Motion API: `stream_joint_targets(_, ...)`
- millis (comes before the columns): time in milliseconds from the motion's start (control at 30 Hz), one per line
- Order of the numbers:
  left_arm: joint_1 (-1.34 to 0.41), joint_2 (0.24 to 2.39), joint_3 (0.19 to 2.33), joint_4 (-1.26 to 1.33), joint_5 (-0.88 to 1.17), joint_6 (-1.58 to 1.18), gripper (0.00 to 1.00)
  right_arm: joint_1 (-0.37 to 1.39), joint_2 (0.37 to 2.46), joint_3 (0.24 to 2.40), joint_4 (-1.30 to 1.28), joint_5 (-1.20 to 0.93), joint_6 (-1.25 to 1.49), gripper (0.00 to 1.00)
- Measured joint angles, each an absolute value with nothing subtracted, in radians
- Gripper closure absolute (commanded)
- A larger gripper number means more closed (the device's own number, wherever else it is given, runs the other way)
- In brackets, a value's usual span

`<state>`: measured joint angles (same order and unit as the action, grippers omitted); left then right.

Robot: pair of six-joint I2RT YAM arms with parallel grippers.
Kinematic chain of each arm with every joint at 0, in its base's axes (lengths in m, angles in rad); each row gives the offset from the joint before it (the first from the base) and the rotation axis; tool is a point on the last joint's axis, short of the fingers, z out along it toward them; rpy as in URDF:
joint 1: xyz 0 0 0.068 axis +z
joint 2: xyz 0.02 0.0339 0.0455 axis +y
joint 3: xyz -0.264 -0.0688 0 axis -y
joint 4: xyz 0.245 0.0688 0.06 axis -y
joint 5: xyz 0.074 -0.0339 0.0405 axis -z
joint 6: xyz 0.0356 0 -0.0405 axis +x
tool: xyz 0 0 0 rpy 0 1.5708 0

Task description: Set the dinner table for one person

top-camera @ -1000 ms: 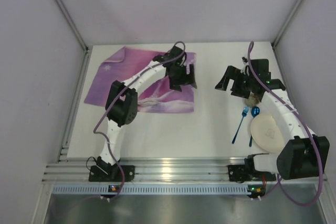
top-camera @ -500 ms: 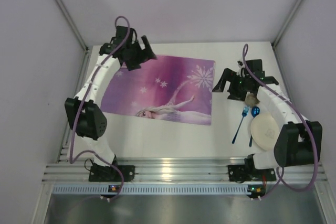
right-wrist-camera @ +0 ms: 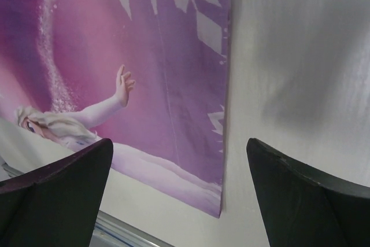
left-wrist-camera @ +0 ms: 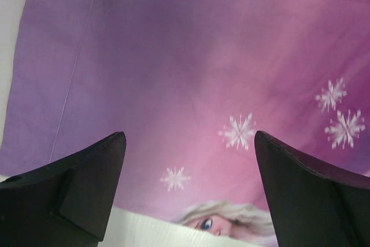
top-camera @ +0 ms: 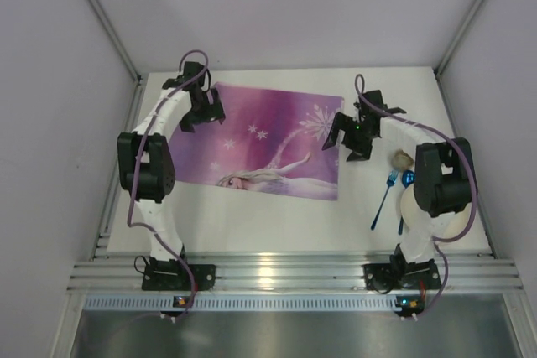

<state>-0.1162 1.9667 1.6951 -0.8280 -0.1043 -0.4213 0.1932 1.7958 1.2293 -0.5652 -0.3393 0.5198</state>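
The purple-pink printed placemat [top-camera: 264, 140] lies flat and unfolded on the white dinner table [top-camera: 277, 224]. My left gripper [top-camera: 199, 115] is open and empty above the mat's left end; the mat fills the left wrist view [left-wrist-camera: 191, 73]. My right gripper [top-camera: 348, 136] is open and empty over the mat's right edge, seen in the right wrist view [right-wrist-camera: 173, 73]. A blue fork [top-camera: 385, 197], a blue spoon [top-camera: 408, 179] and a cream plate [top-camera: 430, 212] lie at the right, partly under the right arm.
A small beige object [top-camera: 403, 158] lies beside the spoon's bowl. The silver aluminium rail [top-camera: 277, 272] runs along the near edge. Grey walls close in the table on the left, right and back.
The mat went from crumpled under the left gripper to spread flat. The left arm swung back left and now hovers over the mat's left end. The right gripper moved left to the mat's right edge.
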Motion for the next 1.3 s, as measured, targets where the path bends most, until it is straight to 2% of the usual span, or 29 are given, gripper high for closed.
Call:
stream_joint_targets(367, -0.114, 2.358, 2.114, -0.757, -0.156, -0.367, 0.04, 0.227, 1.876, 1.327, -0.57, -0.302, 0.543, 0.0)
stream_joint_targets(767, -0.113, 2.448, 2.138, -0.603, -0.03, -0.432, 0.04, 0.266, 1.886, 1.422, -0.514, -0.296, 0.559, 0.0)
stream_joint_targets(1033, -0.109, 2.46, 2.14, -0.541, -0.023, -0.471, 0.04, 0.337, 1.948, 1.386, -0.314, -0.411, 0.631, 0.0)
stream_joint_targets(1300, -0.094, 2.464, 2.131, -0.475, -0.019, -0.542, 0.03, 0.336, 2.01, 1.341, -0.254, -0.451, 0.647, 0.0)
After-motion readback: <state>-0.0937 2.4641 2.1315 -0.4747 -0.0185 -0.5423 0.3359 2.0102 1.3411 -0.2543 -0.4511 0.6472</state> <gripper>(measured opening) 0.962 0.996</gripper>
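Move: The left hand is about 8 cm above the spread placemat; the mat's far-left corner, hidden by the gripper, lies roughly 19 cm ahead and 3 cm left. The small snowflake pair is 17 cm right, 3 cm back. The right hand hovers about 4 cm up at the mat's right edge, with the large snowflake some 6 cm ahead and 8 cm left, and the fork 17 cm back and 13 cm right. Open left hand reaches 17 cm forward and down towards the placemat's far-left corner; right goes 10 cm left. ##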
